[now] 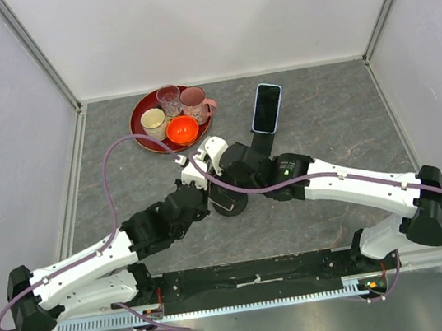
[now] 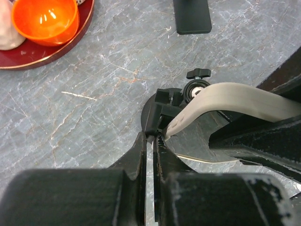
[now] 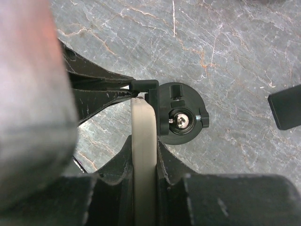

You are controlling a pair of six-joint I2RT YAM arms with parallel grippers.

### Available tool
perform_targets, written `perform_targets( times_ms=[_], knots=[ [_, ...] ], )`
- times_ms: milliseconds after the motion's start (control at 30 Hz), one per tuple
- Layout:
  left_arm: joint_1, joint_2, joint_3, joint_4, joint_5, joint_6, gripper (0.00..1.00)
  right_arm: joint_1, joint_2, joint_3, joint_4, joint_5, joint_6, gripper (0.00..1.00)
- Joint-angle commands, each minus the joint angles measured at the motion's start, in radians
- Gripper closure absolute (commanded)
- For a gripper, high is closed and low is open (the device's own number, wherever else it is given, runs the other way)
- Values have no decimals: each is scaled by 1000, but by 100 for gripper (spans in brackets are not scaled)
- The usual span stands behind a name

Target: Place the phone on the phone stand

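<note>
The phone (image 3: pixel 143 136), seen edge-on as a pale grey-white slab, is pinched between the fingers of my right gripper (image 3: pixel 143 141), which is shut on it. Its lower end rests against the black bracket of the phone stand (image 3: pixel 181 117), which has a round black base and a ball-joint knob. From the left wrist the phone (image 2: pixel 235 96) runs as a pale band down to the stand (image 2: pixel 162 101). My left gripper (image 2: pixel 154 139) is shut, its tips touching the stand's bracket. In the top view both grippers meet over the stand (image 1: pixel 228 202) at mid-table.
A red tray (image 1: pixel 143 135) at the back left carries an orange bowl (image 1: pixel 183 129), a glass and two cups. Another phone (image 1: pixel 267 109) in a blue case leans on a black stand with a rectangular base (image 2: pixel 193 19) at the back centre. Grey walls surround the table.
</note>
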Motion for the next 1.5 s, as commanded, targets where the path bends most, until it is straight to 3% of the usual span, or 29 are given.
perform_targets(
  times_ms=[0, 267, 333, 533, 633, 667, 767, 867, 1000, 1233, 1267, 1300, 1333, 1433, 1467],
  knots=[
    [-8, -35, 106, -220, -72, -171, 98, -116, 43, -49, -235, 203, -117, 100],
    [-8, -50, 173, -372, 8, -277, 98, -159, 53, -72, -188, 41, -169, 100],
    [-8, -44, 221, -483, -1, -332, 98, -175, 47, -75, -174, -24, -176, 100],
    [-6, -159, 227, -542, 14, -401, 87, -199, 34, -65, -157, -150, -225, 99],
    [-6, -208, 213, -532, -12, -388, 84, -201, 6, -59, -155, -148, -196, 78],
    [-6, -226, 210, -524, -9, -381, 83, -201, -12, -56, -155, -130, -186, 66],
    [-6, -249, 186, -457, 14, -345, 80, -199, -52, -47, -155, -118, -125, 47],
    [-6, -276, 158, -372, 57, -291, 77, -201, -81, -41, -154, -119, -81, 36],
    [-6, -273, 134, -280, 115, -245, 71, -199, -117, -41, -152, -99, -45, 32],
    [6, -210, 5, -30, 213, -168, 46, -199, -224, -61, -142, -70, 36, 25],
    [15, -179, -1, 25, 253, -158, 43, -201, -267, -70, -134, -91, 53, 8],
    [55, -162, -4, 46, 285, -147, 40, -201, -291, -94, -120, -114, 71, 2],
    [90, -147, -14, 69, 326, -136, 35, -199, -318, -111, -84, -134, 108, 2],
    [295, -104, -55, 193, 607, -162, 7, -199, -416, -159, -56, -167, 171, 2],
    [346, -98, -72, 233, 767, -168, 6, -201, -449, -165, -56, -170, 177, 2]
  ],
)
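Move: The right hand holds the cream-cased phone by its edge, phone middle some 2 cm below the fingers; the phone stand is just beyond, about 2 cm ahead, 1 cm right and 6 cm below. The blue-rimmed phone on the other stand is some 14 cm ahead and 13 cm right, the orange bowl roughly 21 cm ahead and 7 cm left. From the left hand, which pinches the stand, its middle lies about 4 cm right, 1 cm back and 4 cm below. Backwards, then up to its left, the left hand comes off the stand, before swinging right and down again while opening wide. The right hand, still gripping the phone, shifts about 5 cm forward and a little right, pauses, opens and lets go; it backs off to the right and rearward, dipping some 3 cm before rising. ##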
